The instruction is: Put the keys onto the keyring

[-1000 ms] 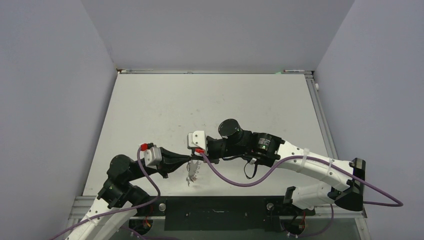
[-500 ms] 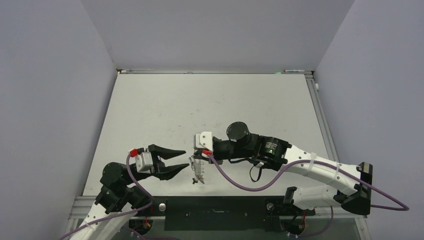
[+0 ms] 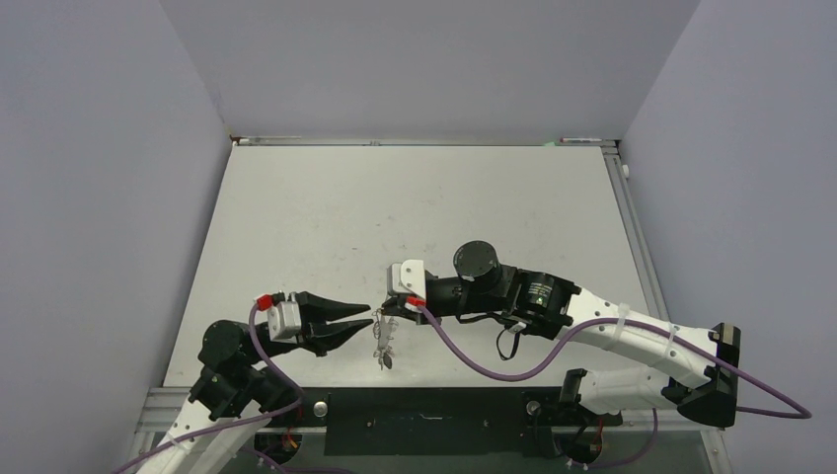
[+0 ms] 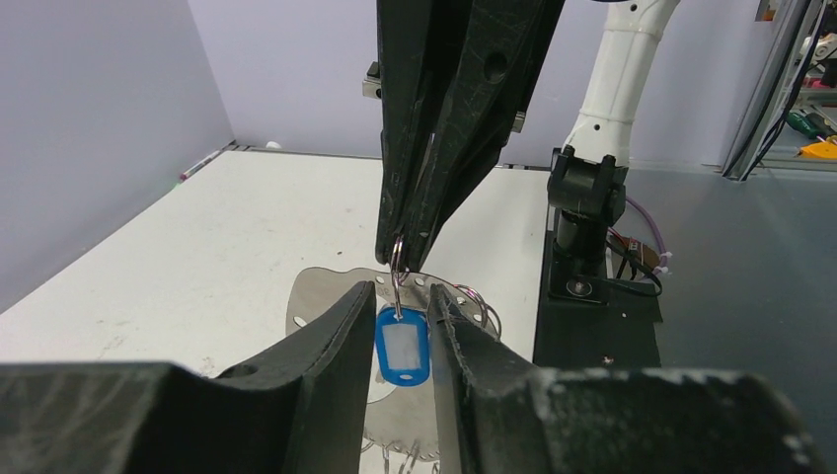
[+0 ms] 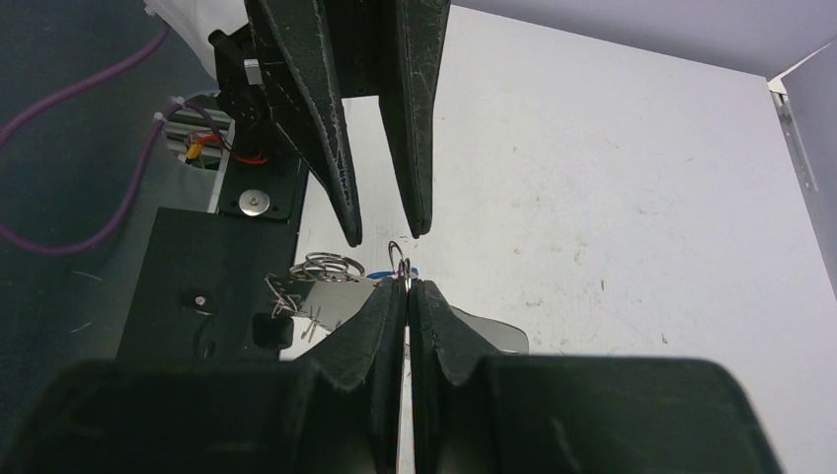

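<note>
My right gripper (image 3: 381,315) is shut on a small wire ring (image 4: 397,255). From that ring hangs the key's blue plastic tag (image 4: 402,346). The grey keyring plate (image 4: 321,301) shows just behind the tag, with tiny holes and wire split rings (image 4: 476,299) along its edge; it seems to dangle off the table (image 3: 415,207) under the right fingertips. My left gripper (image 4: 402,291) faces the right one, open, with one finger on each side of the blue tag and narrow gaps showing. The red-tagged key is not visible; a dark-headed key hangs at the bottom of the keyring.
The black mounting plate (image 3: 424,407) runs along the near table edge, right below the hanging keyring. The right arm's base post (image 4: 590,212) stands behind it. Grey walls close in the table on the left, right and far sides.
The left gripper let go, opened wide and drew back left, then narrowed around the blue tag. The right gripper stayed shut and shifted slightly right with the hanging keyring.
</note>
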`<state>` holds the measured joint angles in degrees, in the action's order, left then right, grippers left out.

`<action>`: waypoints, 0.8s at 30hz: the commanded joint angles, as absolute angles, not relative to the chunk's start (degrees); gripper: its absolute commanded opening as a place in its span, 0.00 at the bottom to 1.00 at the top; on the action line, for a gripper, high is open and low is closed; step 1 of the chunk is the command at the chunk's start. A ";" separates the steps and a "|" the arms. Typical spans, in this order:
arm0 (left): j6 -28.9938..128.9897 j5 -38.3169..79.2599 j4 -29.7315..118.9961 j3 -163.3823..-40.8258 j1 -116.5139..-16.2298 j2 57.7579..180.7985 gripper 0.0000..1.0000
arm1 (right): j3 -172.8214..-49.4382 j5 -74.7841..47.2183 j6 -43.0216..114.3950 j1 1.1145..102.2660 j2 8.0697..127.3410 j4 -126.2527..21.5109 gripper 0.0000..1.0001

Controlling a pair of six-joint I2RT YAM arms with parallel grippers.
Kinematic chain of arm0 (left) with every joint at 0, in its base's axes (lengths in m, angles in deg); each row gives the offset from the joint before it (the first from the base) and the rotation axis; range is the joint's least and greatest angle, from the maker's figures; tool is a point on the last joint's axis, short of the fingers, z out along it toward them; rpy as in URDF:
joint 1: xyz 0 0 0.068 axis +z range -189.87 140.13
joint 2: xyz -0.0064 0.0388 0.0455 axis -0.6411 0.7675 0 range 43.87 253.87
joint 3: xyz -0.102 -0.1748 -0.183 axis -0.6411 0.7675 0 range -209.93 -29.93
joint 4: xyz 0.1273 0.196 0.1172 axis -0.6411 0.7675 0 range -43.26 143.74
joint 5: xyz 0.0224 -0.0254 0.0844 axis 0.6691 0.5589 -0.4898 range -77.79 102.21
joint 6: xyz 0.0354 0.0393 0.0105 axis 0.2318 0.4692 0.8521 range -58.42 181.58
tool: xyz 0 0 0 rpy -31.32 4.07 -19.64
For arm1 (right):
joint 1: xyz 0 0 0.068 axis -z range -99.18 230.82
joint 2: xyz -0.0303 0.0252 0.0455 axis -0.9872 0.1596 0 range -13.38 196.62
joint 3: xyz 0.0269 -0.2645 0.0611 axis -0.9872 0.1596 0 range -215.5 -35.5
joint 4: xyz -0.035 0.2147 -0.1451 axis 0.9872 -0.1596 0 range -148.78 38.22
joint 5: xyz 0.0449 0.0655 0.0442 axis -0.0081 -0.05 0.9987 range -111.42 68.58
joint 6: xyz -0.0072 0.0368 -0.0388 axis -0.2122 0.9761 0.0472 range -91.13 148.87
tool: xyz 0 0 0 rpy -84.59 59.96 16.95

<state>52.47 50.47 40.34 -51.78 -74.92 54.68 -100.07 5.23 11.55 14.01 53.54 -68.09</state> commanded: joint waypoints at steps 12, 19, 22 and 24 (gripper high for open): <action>51.91 52.64 36.95 -51.47 -74.63 56.66 0.18 | -100.55 9.16 12.22 14.16 51.98 -62.37 0.05; 52.71 53.06 37.10 -51.68 -74.34 56.33 0.00 | -100.04 10.22 12.49 14.15 52.23 -61.55 0.05; 53.50 53.16 37.82 -51.95 -74.24 55.97 0.00 | -99.70 10.14 12.92 14.17 52.05 -60.34 0.05; 53.85 53.03 38.17 -52.08 -74.17 55.73 0.00 | -98.84 9.52 13.42 14.18 51.42 -58.57 0.05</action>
<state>52.65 52.63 39.67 -51.15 -74.64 56.28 -99.53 7.81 12.18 14.06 53.54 -66.23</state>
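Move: The small split ring carrying the blue tag is still in the right fingertips, sticking out about 1 cm to that hand's left. From the left hand it lies roughly 2 cm to the right and 1 cm lower, level fore and aft. The blue tag hangs some 3 cm under the ring. The metal keyring plate hangs about 7 cm below the left hand and 3 cm to its right, level fore and aft. The ring's lower end, just above the blue tag, is what the left hand closes on: its part-open fingers sink about 1 cm, edging half a centimetre right towards the right fingertips, then shut completely and pinch the ring there. The right hand keeps its grip, easing back a bit under 1 cm. ##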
